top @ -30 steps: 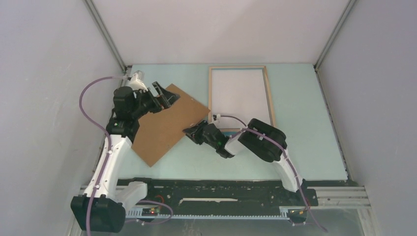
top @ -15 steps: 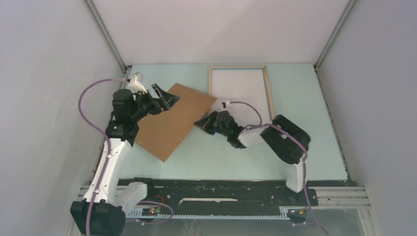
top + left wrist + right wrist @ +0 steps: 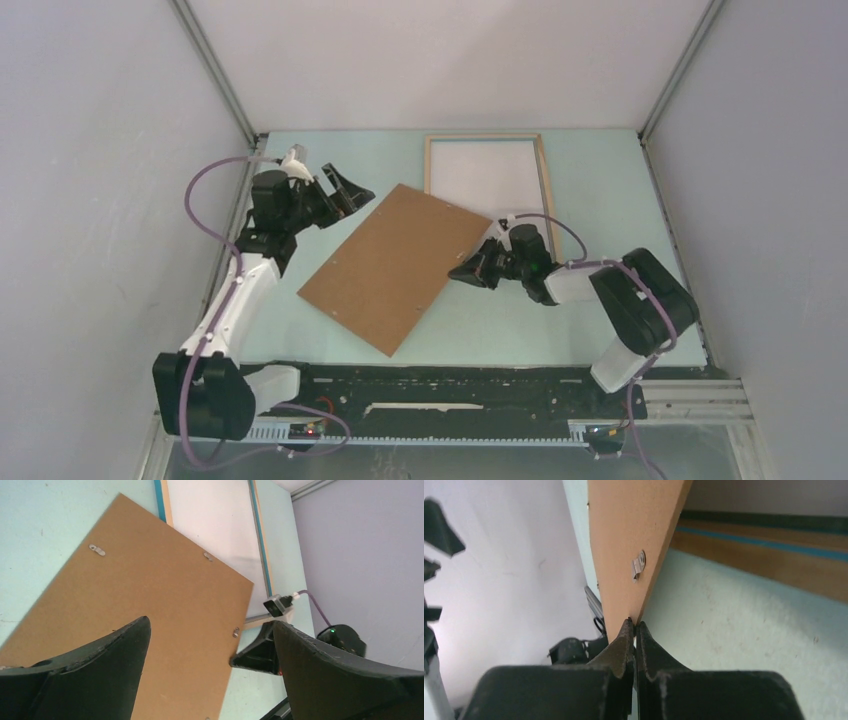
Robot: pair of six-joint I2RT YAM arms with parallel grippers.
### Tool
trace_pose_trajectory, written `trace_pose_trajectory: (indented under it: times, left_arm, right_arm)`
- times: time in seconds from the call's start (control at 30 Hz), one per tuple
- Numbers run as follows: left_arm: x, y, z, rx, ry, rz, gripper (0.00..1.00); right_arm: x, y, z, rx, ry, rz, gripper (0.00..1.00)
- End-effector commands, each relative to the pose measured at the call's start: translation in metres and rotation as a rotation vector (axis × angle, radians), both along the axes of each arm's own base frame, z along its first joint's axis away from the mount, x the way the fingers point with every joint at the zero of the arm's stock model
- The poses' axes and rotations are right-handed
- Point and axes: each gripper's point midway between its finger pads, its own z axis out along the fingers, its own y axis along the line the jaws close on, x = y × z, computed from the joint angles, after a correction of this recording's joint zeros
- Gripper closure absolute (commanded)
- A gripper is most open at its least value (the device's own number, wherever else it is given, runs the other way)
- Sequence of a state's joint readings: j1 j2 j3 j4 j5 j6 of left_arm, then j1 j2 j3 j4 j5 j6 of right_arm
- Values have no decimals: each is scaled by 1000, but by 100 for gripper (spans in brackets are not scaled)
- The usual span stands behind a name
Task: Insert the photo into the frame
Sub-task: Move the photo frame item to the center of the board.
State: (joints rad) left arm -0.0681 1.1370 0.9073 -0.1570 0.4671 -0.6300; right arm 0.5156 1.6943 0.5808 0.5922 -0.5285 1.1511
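The frame (image 3: 546,190) lies at the back of the table, its light wood back up, with a turquoise edge (image 3: 161,500). A white sheet (image 3: 485,175) fills its opening, apparently the photo face down; no print shows. A brown backing board (image 3: 395,265) lies slanted left of the frame, its right corner overlapping the frame's near left corner. My right gripper (image 3: 462,272) is shut on the board's right edge (image 3: 634,624), which is tilted up off the table. My left gripper (image 3: 355,200) hangs open above the board's far left side (image 3: 210,622), holding nothing.
Small metal tabs (image 3: 639,565) stick up from the backing board near its edges. Grey walls close in the table on the left, back and right. The black rail (image 3: 450,385) with the arm bases runs along the near edge.
My right gripper has shut on the board's edge and moved right, taking the board with it and turning it. The left arm has moved a little to the right, still open.
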Motion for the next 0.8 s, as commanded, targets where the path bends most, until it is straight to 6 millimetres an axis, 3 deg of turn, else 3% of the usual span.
trace_pose_trajectory:
  times: [0.0, 0.23, 0.37, 0.43, 0.57, 0.6, 0.77]
  left_arm:
    - [11, -6, -10, -21, -1, 7, 0]
    - [23, -4, -47, -17, 71, 38, 0]
    - [29, -14, -66, -142, 169, -19, 0]
    - [31, -14, -79, -178, 222, -35, 0]
    - [32, 0, -94, -184, 260, 19, 0]
    - [35, 14, -97, -184, 261, 59, 0]
    - [42, 29, -97, -205, 263, 97, 0]
  right_arm:
    - [-18, -7, 33, 8, -141, 139, 98]
    - [-9, -17, 7, -7, -111, 69, 82]
    - [-6, -16, -9, 8, -72, 43, 79]
    - [-10, -17, -14, 33, -49, 36, 72]
    - [-17, -19, -16, 68, -50, 13, 54]
    - [-20, -18, -17, 65, -41, 18, 51]
    - [-43, 8, -22, 44, -16, 47, 34]
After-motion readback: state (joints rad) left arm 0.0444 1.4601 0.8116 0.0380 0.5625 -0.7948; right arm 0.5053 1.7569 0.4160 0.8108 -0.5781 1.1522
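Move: The backing board, its right edge still pinched by the right hand, has its middle about 11 cm left, 3 cm ahead and 3 cm below that hand. The photo frame's middle lies 22 cm ahead and 9 cm right of the right hand, 5 cm below. From the open left hand, the board's middle is 5 cm back, 6 cm right, some 20 cm down; the frame 15 cm ahead, 27 cm right, 22 cm down. Right fingers release the board's edge, easing back and down; open left hand sinks about 11 cm towards it. ##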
